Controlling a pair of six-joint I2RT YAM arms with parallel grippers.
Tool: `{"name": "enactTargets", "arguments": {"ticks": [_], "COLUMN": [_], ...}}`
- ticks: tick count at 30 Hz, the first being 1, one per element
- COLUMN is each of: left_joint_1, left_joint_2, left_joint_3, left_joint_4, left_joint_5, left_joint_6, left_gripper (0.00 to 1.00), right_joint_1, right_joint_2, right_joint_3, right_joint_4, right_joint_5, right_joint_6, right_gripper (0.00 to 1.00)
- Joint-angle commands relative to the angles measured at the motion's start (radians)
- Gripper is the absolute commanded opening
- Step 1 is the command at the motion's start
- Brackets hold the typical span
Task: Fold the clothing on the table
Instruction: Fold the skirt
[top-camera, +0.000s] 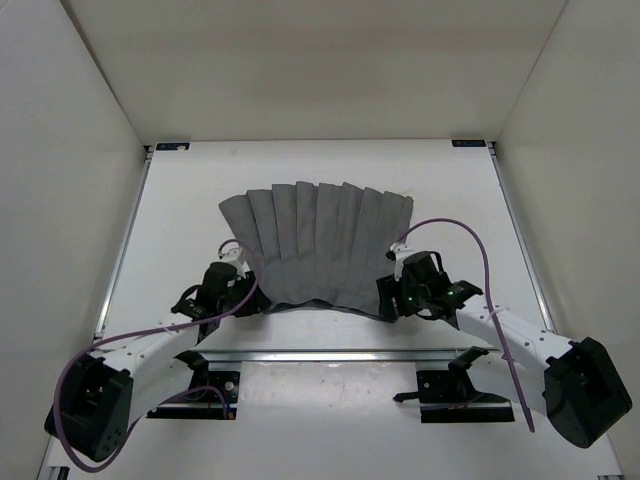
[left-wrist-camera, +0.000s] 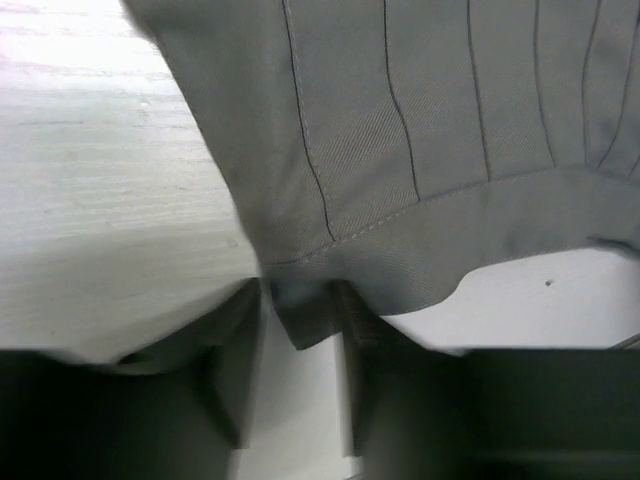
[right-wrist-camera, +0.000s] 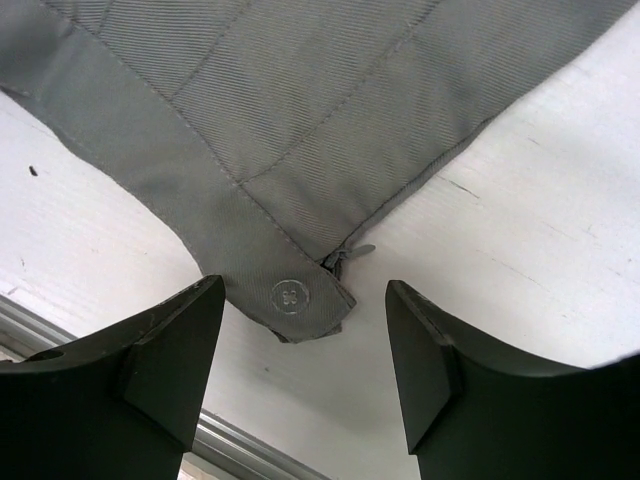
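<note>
The clothing (top-camera: 318, 245), a dark grey pleated skirt, lies fanned out flat on the white table (top-camera: 320, 170), its narrow waistband end toward the arms. My left gripper (top-camera: 240, 264) sits at the near left corner of the waistband. In the left wrist view the left gripper (left-wrist-camera: 298, 300) stands open, and the waistband corner (left-wrist-camera: 300, 320) reaches in between its fingertips. My right gripper (top-camera: 393, 287) is at the near right corner. The right gripper (right-wrist-camera: 305, 292) is wide open, and the corner tab with a grey button (right-wrist-camera: 290, 297) lies on the table between its fingertips.
A metal rail (top-camera: 330, 354) runs along the near table edge, just behind both grippers, and shows as rail (right-wrist-camera: 250, 450) under the right fingers. A zipper pull (right-wrist-camera: 357, 254) sticks out beside the button tab. White walls enclose the table, with black brackets (top-camera: 172, 146) at the far corners.
</note>
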Motion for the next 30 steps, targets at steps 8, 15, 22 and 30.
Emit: {"name": "enactTargets", "arguments": {"ticks": [8, 15, 22, 30], "left_joint_1": [-0.025, -0.017, -0.004, -0.031], "left_joint_2": [0.061, 0.004, -0.084, -0.231], "left_joint_3": [0.009, 0.058, 0.262, 0.309], "left_joint_4": [0.057, -0.039, -0.253, -0.352], "left_joint_5": [0.001, 0.044, 0.061, 0.11], "left_joint_6": [-0.013, 0.007, 0.062, 0.019], "left_gripper": [0.0, 0.0, 0.0, 0.0], "right_joint_1": [-0.005, -0.023, -0.117, -0.112], "right_joint_2": [0.084, 0.077, -0.088, -0.25], "right_joint_3": [0.049, 0.075, 0.21, 0.293], "right_joint_4": [-0.058, -0.14, -0.278, -0.398], "right_joint_5": [-0.049, -0.088, -0.126, -0.165], "right_joint_6": [0.071, 0.099, 0.036, 0.002], "right_gripper": [0.33, 0.0, 0.0, 0.0]}}
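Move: The waistband's left corner lies almost between the left hand's open fingers, about 1 cm right and 1 cm below. From that hand, the waistband's middle is level and some 12 cm right, the left hem corner about 21 cm ahead and 8 cm left. The buttoned right waistband corner sits about 1 cm back from the right hand and 2 cm below; the right hem corner is roughly 22 cm ahead of that hand and 5 cm right. Both grippers shut and pinch the waistband's two corners, the left a little before the right, each dipping about 1 cm and the right tipping its fingers some 10 degrees steeper. Gripping, both then lift together about 10 cm above where they began, swinging 2 cm or so forward and back again on the way; the left also drifts some 2 cm right. ##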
